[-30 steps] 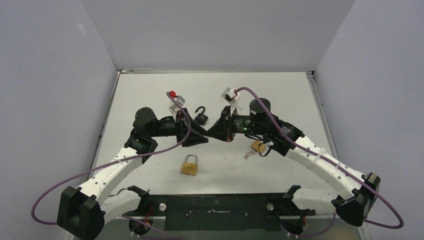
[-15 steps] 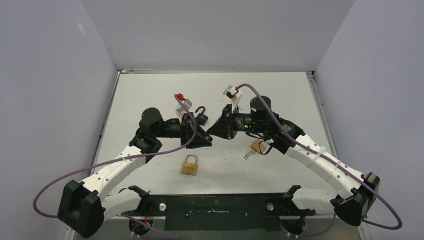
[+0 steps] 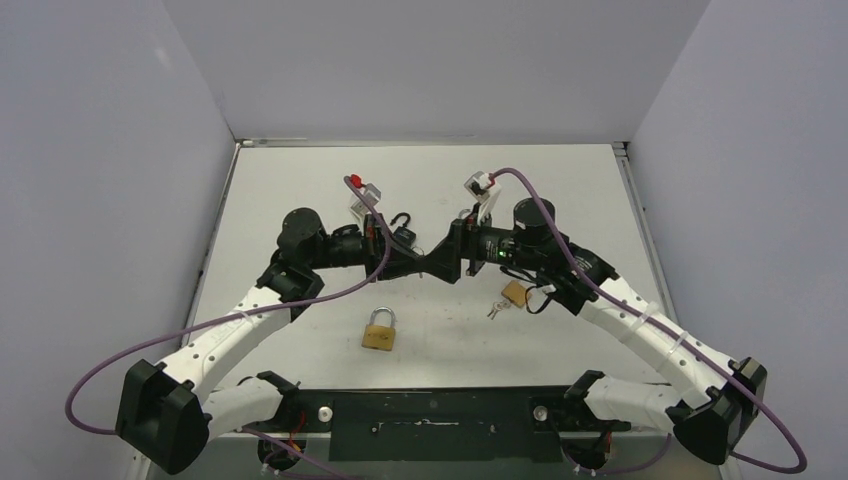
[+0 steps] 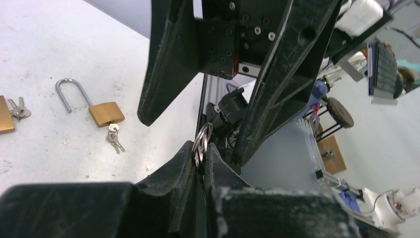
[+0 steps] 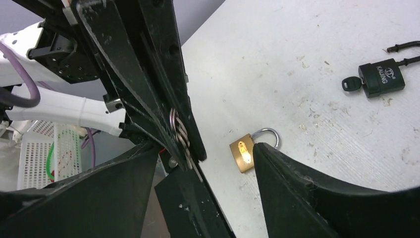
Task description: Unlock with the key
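My left gripper (image 3: 417,265) is shut on a metal key ring (image 4: 202,141); the ring sticks out between its fingertips and the key itself is mostly hidden between the pads. The same key ring (image 5: 179,133) shows in the right wrist view, pinched by the left fingers. My right gripper (image 3: 441,262) faces the left one tip to tip, open, its fingers (image 5: 307,198) spread wide either side of the left fingertips and gripping nothing. A closed brass padlock (image 3: 379,331) lies on the table in front of both grippers.
A black padlock (image 3: 402,232) with its shackle open and a key in it (image 5: 349,84) lies just behind the grippers. A second brass padlock (image 3: 514,293) with small keys (image 3: 496,309) lies under the right arm. Grey walls enclose the white table (image 3: 300,180).
The left gripper has closed on the key ring. The right gripper, shut before, has opened and let go, and both grippers are still tip to tip.
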### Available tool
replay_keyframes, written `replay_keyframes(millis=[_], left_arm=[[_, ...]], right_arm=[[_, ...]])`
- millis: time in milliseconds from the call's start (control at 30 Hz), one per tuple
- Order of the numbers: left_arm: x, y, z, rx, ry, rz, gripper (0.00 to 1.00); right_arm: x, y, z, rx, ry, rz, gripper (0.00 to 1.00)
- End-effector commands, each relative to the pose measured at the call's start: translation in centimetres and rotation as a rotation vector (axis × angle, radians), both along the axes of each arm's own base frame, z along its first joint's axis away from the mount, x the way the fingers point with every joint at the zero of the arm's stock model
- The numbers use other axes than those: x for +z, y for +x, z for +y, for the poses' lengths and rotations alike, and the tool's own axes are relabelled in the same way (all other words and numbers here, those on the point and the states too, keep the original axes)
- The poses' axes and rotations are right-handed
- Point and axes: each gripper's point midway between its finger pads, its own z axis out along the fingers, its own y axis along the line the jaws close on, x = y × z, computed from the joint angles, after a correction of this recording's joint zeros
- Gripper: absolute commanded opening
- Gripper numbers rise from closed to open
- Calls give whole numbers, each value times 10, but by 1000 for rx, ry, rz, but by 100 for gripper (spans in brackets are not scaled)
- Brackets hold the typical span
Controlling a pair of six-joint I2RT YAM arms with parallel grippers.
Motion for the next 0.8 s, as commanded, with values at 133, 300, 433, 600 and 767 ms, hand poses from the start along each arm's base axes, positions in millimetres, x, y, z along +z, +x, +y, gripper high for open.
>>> replay_keyframes(millis=[133, 300, 433, 600, 767], left_arm=[[58, 17, 0, 120, -184, 133, 0], [72, 9, 1, 72, -275, 189, 0], [69, 8, 1, 68, -262, 186, 0], [67, 6, 2, 63, -254, 181, 0], [67, 5, 2, 63, -248, 175, 0]], right_arm=[[47, -9, -8, -45, 305, -66, 69], [52, -8, -7, -71, 399, -20, 41], [59, -7, -7, -74, 427, -32, 26], [66, -8, -10, -74, 432, -60, 29], [67, -8, -8, -68, 440, -57, 19]])
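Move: The small key bunch is already pinched in the left fingertips. From the right hand it lies about 3 cm to the left, some 2 cm back and slightly lower; the open right fingertips face the left hand from about 3 cm to its right and 2 cm farther out. The closed brass padlock is on the table, roughly 12 cm left, 4 cm back and 29 cm below the right hand. The open black lock stands about 21 cm ahead and 7 cm left of the right hand. The keys go up about 5 cm and slightly forward in the left hand, which keeps its pinch, rolls a little and tips its fingers upward. The right hand first eases back and to the right about 1 cm, then rises some 3 cm after them, its fingers tilting up nearly 20 degrees and closing most of the way around the keys, with the tips brought in line with the bunch. ##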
